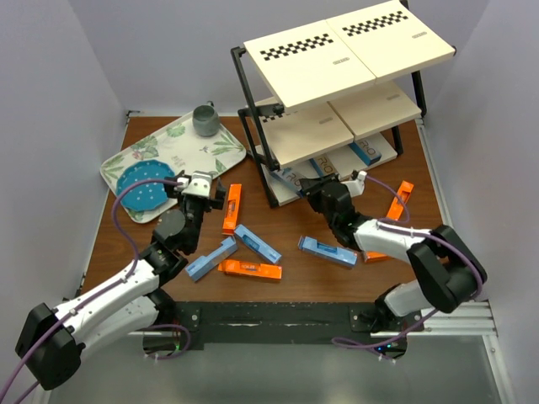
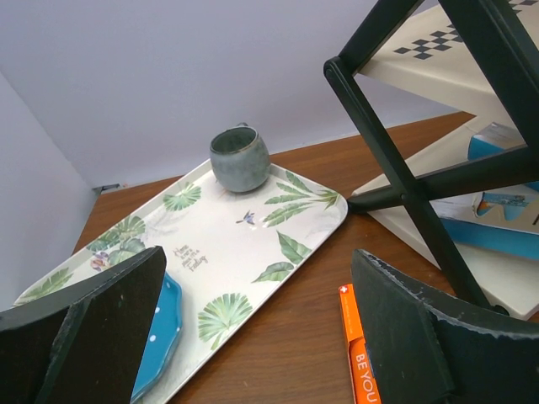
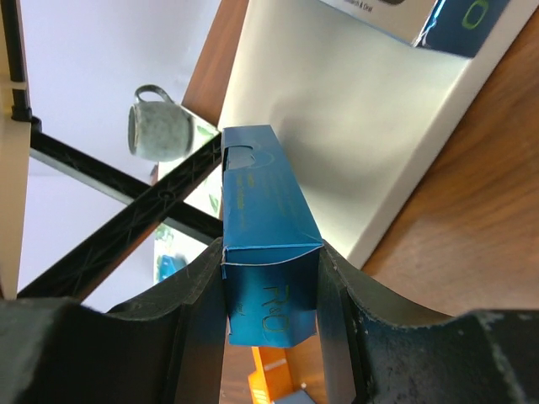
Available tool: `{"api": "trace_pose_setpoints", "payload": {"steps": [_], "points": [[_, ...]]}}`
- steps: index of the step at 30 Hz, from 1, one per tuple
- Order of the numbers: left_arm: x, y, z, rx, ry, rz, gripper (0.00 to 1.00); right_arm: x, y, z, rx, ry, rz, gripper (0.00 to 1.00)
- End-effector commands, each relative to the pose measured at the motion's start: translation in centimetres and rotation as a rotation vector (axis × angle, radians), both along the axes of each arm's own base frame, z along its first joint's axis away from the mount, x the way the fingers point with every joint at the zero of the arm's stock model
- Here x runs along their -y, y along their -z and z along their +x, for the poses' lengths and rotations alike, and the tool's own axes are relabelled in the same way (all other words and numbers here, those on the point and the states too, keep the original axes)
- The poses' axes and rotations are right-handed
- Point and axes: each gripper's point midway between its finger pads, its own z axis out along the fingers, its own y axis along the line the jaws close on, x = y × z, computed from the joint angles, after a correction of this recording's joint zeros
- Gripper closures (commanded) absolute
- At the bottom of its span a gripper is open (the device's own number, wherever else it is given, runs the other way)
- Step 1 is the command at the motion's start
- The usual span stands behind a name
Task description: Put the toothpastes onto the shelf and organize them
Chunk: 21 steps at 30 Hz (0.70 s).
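My right gripper (image 3: pixel 271 273) is shut on the end of a blue toothpaste carton (image 3: pixel 263 210), which points at the cream bottom board (image 3: pixel 354 126) of the shelf (image 1: pixel 337 59). Seen from above, this gripper (image 1: pixel 322 188) is at the shelf's lowest tier, where silver-white (image 1: pixel 290 181) and blue-white (image 1: pixel 370 151) cartons lie. My left gripper (image 1: pixel 199 188) hangs open near the tray's corner; an orange carton (image 2: pixel 358 353) lies by its right finger (image 2: pixel 438 337). Loose on the table are orange (image 1: pixel 232 208) (image 1: pixel 250 268) (image 1: pixel 399 200) and blue (image 1: pixel 258 242) (image 1: pixel 210 258) (image 1: pixel 328 251) cartons.
A leaf-patterned white tray (image 1: pixel 173 147) at the back left carries a grey mug (image 1: pixel 205 119) and a blue dotted plate (image 1: pixel 143 187). The shelf's black crossed frame (image 2: pixel 404 168) stands just right of the left gripper. Pale walls close in both sides.
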Motion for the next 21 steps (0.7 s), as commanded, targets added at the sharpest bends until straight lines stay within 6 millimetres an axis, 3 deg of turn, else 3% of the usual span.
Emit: {"api": "trace_pose_setpoints", "payload": {"steps": [1, 3, 5, 13, 21], "points": [[-0.2, -1.4, 0.1, 0.048, -0.011, -0.046, 0.04, -1.4, -1.5, 1.4, 0.068, 0.067, 0.1, 0.76], [-0.1, -1.4, 0.1, 0.049, -0.009, -0.043, 0.04, -2.3, -0.8, 1.0, 0.057, 0.05, 0.085, 0.69], [-0.1, -1.5, 0.1, 0.049, -0.006, -0.044, 0.04, -2.5, -0.2, 0.9, 0.044, 0.044, 0.059, 0.56], [0.7, -1.4, 0.1, 0.043, 0.036, -0.022, 0.04, -3.6, 3.1, -1.6, -0.039, -0.099, -0.025, 0.3], [0.9, -1.5, 0.1, 0.044, 0.05, -0.021, 0.04, -3.0, 4.8, -3.5, -0.082, -0.17, -0.097, 0.24]]}}
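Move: The right hand grips the blue toothpaste's near end; the place for it, the left end of the bottom shelf, is about 5 cm ahead, 6 cm left and 4 cm below. The nearest shelved toothpaste is about 6 cm ahead, 3 cm right and 5 cm lower; the far one is some 9 cm ahead and 14 cm right, as low. From the left hand the place is roughly 9 cm ahead, 20 cm right and 17 cm down. The right fingers, still pinching the blue toothpaste at first, carry it about 3 cm left and slightly down towards the shelf's left end, then open and let go. The hand goes on down to about 5 cm lower while drawing back some 3 cm from the shelf, the wrist turning slightly counter-clockwise and tipping down. ##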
